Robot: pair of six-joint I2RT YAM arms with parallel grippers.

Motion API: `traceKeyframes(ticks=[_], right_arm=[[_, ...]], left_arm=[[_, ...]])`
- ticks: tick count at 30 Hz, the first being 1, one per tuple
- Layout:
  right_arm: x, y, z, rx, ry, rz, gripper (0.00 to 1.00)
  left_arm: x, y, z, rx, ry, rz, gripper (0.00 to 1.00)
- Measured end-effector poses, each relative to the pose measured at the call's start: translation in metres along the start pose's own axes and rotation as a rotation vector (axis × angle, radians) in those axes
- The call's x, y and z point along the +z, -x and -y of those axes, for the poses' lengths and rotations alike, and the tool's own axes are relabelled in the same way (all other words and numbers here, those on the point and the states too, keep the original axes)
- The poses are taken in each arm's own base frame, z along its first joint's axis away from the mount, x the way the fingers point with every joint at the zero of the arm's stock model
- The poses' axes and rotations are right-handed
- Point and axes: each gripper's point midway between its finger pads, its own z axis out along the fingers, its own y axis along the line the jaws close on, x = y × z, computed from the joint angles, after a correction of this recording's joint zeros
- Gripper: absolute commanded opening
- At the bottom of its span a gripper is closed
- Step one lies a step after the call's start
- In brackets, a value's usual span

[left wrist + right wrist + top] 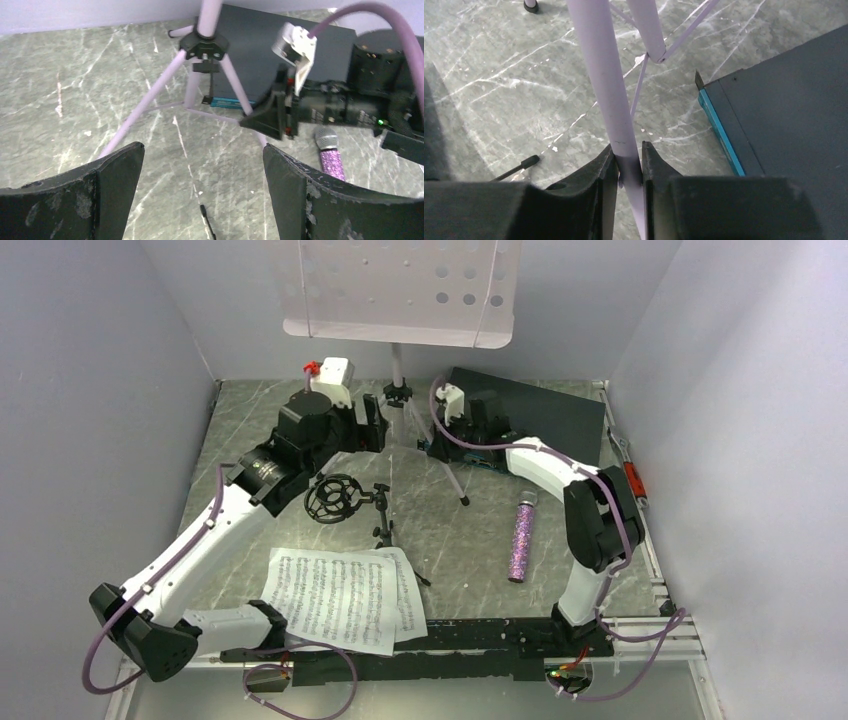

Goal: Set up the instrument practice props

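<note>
The pale lilac music stand (400,290) stands upright at the back on its tripod (204,45). My right gripper (628,155) is shut on one lilac tripod leg (609,85), about halfway up; in the top view this gripper (437,445) is at the leg's right side. My left gripper (202,165) hangs open and holds nothing, just left of the tripod (378,428). The glittery purple microphone (522,537) lies on the table at the right. The small black tripod with ring mount (335,497) stands mid-left. Two sheet-music pages (340,595) lie overlapping near the front.
A flat dark box (540,415) with a teal edge (719,125) lies at the back right, close to the held leg. Grey walls close in the back and both sides. A foot of the small black tripod (529,161) reaches out beside the sheet music.
</note>
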Motion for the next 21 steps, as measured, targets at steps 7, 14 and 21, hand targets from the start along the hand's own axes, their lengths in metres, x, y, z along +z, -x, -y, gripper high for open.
traceKeyframes(ticks=[7,14,21], right_arm=[[-0.015,-0.072,-0.001,0.183,-0.041,-0.171,0.74],[-0.032,-0.051,-0.015,0.233,-0.02,-0.084,0.9],[-0.068,0.03,-0.035,0.17,0.006,0.197,0.99]], left_arm=[[0.006,-0.004,-0.045,-0.053,0.022,-0.011,0.94],[0.015,-0.002,-0.077,-0.163,-0.093,0.007,0.94],[0.006,0.043,-0.111,-0.297,-0.235,0.176,0.94]])
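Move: The right hand still has the music stand's leg between its fingertips. From that hand the tripod hub lies about 8 cm ahead, 6 cm left and 10 cm up, the flat black box's middle 7 cm ahead, 17 cm right and 11 cm down, and the glitter microphone 19 cm back, 18 cm right and 11 cm down. From the empty left hand the hub is roughly 15 cm ahead, 8 cm right and 9 cm lower, the shock mount 2 cm back, 6 cm left and 28 cm below. The right fingers let go of the tripod leg, opening from a narrow pinch to nearly full width as the hand dips about 6 cm while backing off to the right, then turns upward and climbs some 13 cm beside the leg. The open left hand swings left and somewhat forward, away from the stand, about 11 cm leftward, sinking a little before rising and rolling its left side down some 25 degrees. ##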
